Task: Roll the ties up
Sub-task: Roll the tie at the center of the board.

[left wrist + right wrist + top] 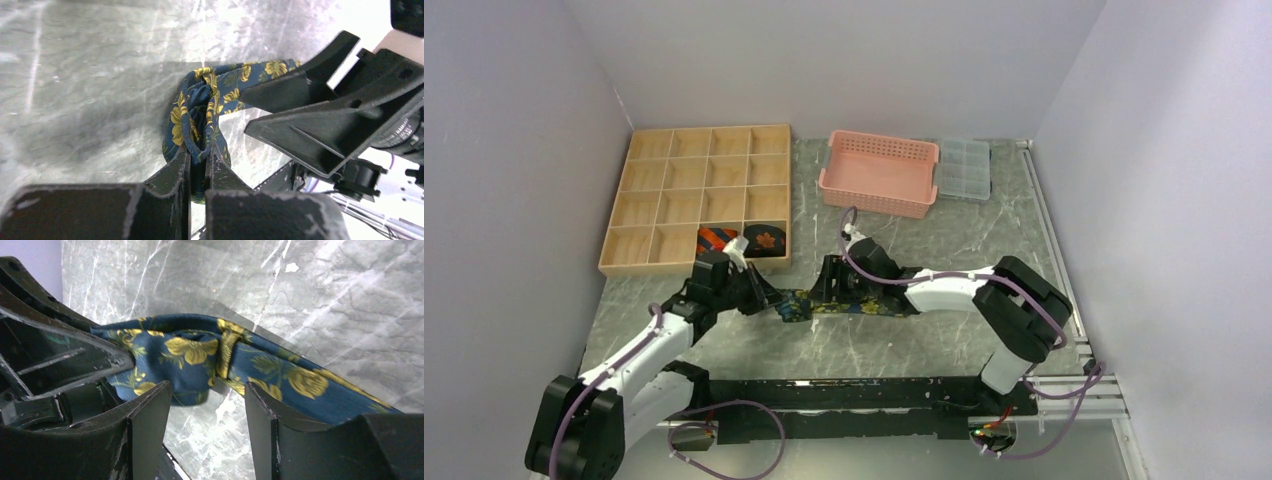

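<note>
The floral tie (pixel 869 306) lies across the marble table, dark blue with yellow flowers. Its left end is bunched into a fold (pixel 200 107). My left gripper (pixel 780 300) (pixel 199 151) is shut on that fold, with fabric pinched between its fingers. My right gripper (pixel 826 288) (pixel 206 390) is open just to the right; the tie (pixel 192 351) crosses at its fingertips and tie fabric shows between them. The orange-and-black striped tie (pixel 715 239) and the black tie with an orange leaf (pixel 766 240) sit rolled in two compartments of the wooden organizer (pixel 692 170).
A pink perforated basket (pixel 879 176) stands at the back centre, with a clear plastic compartment box (pixel 964 168) on its right. A metal rail (pixel 1052 250) runs along the table's right edge. The two grippers are very close to each other over the tie.
</note>
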Motion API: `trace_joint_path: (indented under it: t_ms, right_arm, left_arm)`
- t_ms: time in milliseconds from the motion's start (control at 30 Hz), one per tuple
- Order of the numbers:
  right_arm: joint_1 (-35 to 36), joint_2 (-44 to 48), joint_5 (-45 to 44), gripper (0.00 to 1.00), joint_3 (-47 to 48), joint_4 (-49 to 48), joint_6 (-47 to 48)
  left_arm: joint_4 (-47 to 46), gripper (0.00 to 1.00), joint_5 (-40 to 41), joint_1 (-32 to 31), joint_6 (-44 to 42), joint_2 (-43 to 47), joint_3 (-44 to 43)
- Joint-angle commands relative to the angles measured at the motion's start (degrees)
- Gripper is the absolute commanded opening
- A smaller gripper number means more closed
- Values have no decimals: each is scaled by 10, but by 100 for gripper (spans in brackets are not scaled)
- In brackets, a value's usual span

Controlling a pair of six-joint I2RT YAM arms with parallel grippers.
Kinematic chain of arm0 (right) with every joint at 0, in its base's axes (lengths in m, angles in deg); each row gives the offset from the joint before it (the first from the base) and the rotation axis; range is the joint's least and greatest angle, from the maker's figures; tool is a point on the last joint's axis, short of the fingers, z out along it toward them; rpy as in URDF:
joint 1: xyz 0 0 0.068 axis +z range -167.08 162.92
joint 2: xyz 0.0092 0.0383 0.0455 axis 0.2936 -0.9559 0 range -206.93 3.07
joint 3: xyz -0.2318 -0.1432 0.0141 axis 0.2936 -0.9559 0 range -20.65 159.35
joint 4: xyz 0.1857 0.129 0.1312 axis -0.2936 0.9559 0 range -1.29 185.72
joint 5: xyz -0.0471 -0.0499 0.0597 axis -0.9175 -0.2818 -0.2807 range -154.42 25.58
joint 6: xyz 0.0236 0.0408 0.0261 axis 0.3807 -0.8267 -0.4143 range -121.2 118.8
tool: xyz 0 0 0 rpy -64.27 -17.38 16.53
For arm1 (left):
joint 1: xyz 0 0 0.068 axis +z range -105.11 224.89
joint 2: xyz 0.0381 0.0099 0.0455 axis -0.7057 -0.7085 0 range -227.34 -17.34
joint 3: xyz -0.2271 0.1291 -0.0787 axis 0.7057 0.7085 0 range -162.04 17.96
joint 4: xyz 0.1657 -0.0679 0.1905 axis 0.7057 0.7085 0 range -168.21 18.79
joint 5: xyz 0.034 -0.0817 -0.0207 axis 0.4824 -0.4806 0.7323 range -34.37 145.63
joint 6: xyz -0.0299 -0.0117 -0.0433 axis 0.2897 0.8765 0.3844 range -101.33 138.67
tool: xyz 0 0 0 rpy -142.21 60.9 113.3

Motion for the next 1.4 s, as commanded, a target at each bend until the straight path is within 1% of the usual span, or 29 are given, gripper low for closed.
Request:
trace_joint_path:
  t_ms: [0,167,333,567,733,967,1100,1200,1367]
  right_arm:
    - [-3,36,-18,60,-17,5,14]
    - [-8,77,-47,60,-39,26,36]
    - [-22,133,-73,60,-86,41,52]
    - [-46,220,-95,61,-154,53,61]
    - [-52,251,-101,61,-184,51,60]
    - [-63,277,-100,61,-210,44,58]
    - [-73,297,-99,61,-224,45,61]
    - [-80,309,-96,61,-235,45,62]
    - [-88,321,-92,61,-247,41,62]
  left_arm:
    - [128,3,75,-4,-38,-1,-67]
    - [252,3,175,-29,-59,-48,-141]
    - [362,3,282,-81,-69,-102,-218]
    - [446,3,385,-141,-62,-193,-309]
    - [514,3,455,-195,-39,-279,-390]
    - [604,3,523,-255,13,-396,-500]
    - [661,3,552,-284,58,-458,-562]
    - [700,3,566,-309,91,-499,-613]
    - [711,3,561,-333,103,-546,-660]
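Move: The left hand still pinches the left end of the rolled part, whose middle lies about 3 cm to its right, 1 cm back and 3 below; the flat strip it is being rolled towards has its middle some 18 cm right, 1 back and 5 below. Rolled ties in the tray: the leaf one 13 cm ahead and 2 left, the striped one 14 ahead and 12 left, both 4 below. From the open right hand, the tie's free end is about 19 cm right, 2 back and 5 below. Swinging over from left to right about the forward axis, the left hand turns some 70 degrees until its fingers point mostly down, pinching the roll all the while; its fingertips drift left about 3 cm, then return rightward, ending about 2 cm farther forward. Meanwhile the right hand, fingers staying open, moves about 13 cm right above the flat strip towards its free end. ##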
